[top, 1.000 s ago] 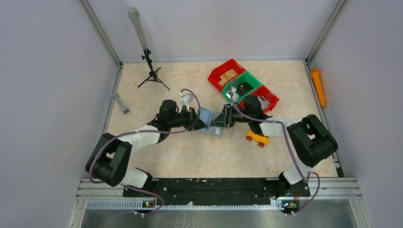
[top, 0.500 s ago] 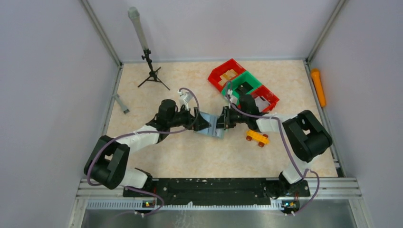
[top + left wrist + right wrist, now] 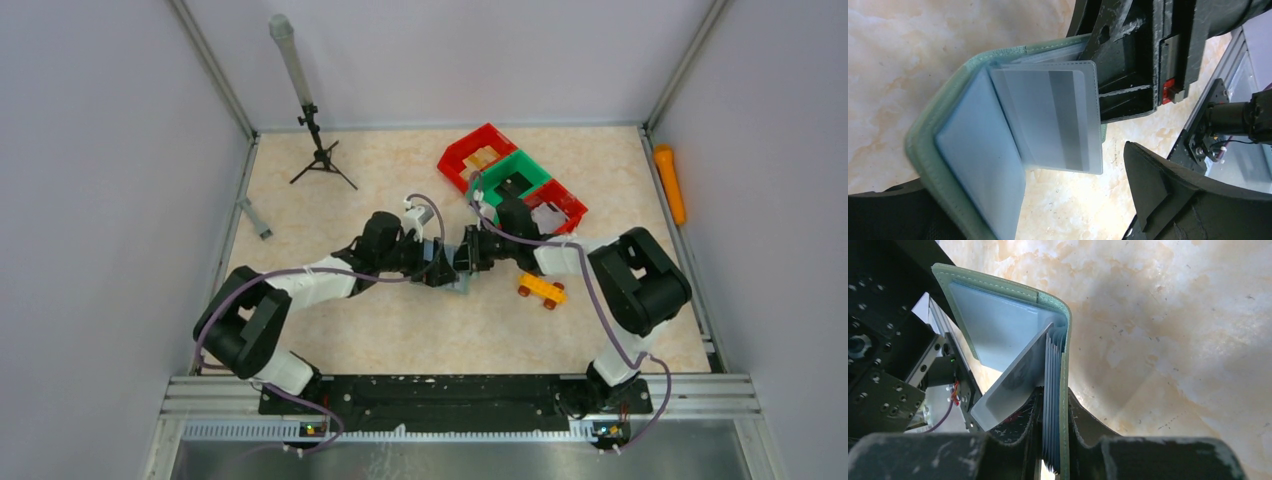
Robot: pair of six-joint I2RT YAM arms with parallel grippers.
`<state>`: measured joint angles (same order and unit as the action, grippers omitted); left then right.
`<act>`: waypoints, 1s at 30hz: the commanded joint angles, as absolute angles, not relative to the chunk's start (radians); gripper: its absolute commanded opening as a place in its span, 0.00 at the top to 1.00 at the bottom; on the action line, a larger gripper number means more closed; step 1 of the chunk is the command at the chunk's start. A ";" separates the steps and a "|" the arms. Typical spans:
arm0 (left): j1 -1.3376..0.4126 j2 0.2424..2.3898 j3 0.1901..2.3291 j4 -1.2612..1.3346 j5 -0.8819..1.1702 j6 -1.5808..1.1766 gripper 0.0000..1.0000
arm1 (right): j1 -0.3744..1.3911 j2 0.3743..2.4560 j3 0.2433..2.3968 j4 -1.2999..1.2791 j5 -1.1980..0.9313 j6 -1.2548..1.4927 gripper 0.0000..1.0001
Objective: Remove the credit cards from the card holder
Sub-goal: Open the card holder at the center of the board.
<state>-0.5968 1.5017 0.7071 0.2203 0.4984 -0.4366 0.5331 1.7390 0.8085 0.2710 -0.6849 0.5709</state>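
The grey-green card holder (image 3: 915, 145) stands open like a book at mid-table, mostly hidden between the two grippers in the top view (image 3: 460, 286). My right gripper (image 3: 1055, 420) is shut on one cover and its stack of clear sleeves (image 3: 1052, 390). My left gripper (image 3: 1023, 200) is open, and the other flap, pale blue-grey inside, lies loose between its spread fingers (image 3: 1168, 195). One frosted sleeve (image 3: 1048, 115) with a darker grey band fans out. Whether it holds one of the credit cards I cannot tell. No card is outside the holder.
Red and green bins (image 3: 510, 178) stand just behind the right arm. A yellow toy car (image 3: 541, 290) lies beside that arm's forearm. A small black tripod (image 3: 318, 155) is at the back left, a grey tool (image 3: 255, 218) by the left wall, an orange object (image 3: 669, 183) along the right wall.
My left gripper has opened, let go of its flap and pushed right, close to the right gripper. The right gripper has closed on the holder's other cover and shifted slightly left.
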 commanded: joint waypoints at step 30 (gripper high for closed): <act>-0.407 1.528 0.701 0.274 0.623 -0.558 0.64 | 0.552 1.739 0.890 0.183 -0.617 0.503 0.94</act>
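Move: The card holder hangs half open between my hands. The middle of its left cover lies about 3 cm left and 2 cm ahead of my wide-open left hand, roughly level. A loose clear sleeve stands about 1 cm to this hand's right, and the right half with its page stack about 4 cm right. My right hand grips that stack; from there the left cover is about 7 cm left and 1 cm ahead, the yellow toy car some 17 cm right and 3 cm back, on the table. With my left fingers straddling the left cover and the loose sleeve, I first dip 1 to 2 cm, then sweep about 5 cm left and 4 cm forward to the cover's outer edge, turning some 15 degrees counter-clockwise and narrowing the fingers to about a third open around it. My right hand keeps its pinch on the right half and sinks about 1.5 cm. ##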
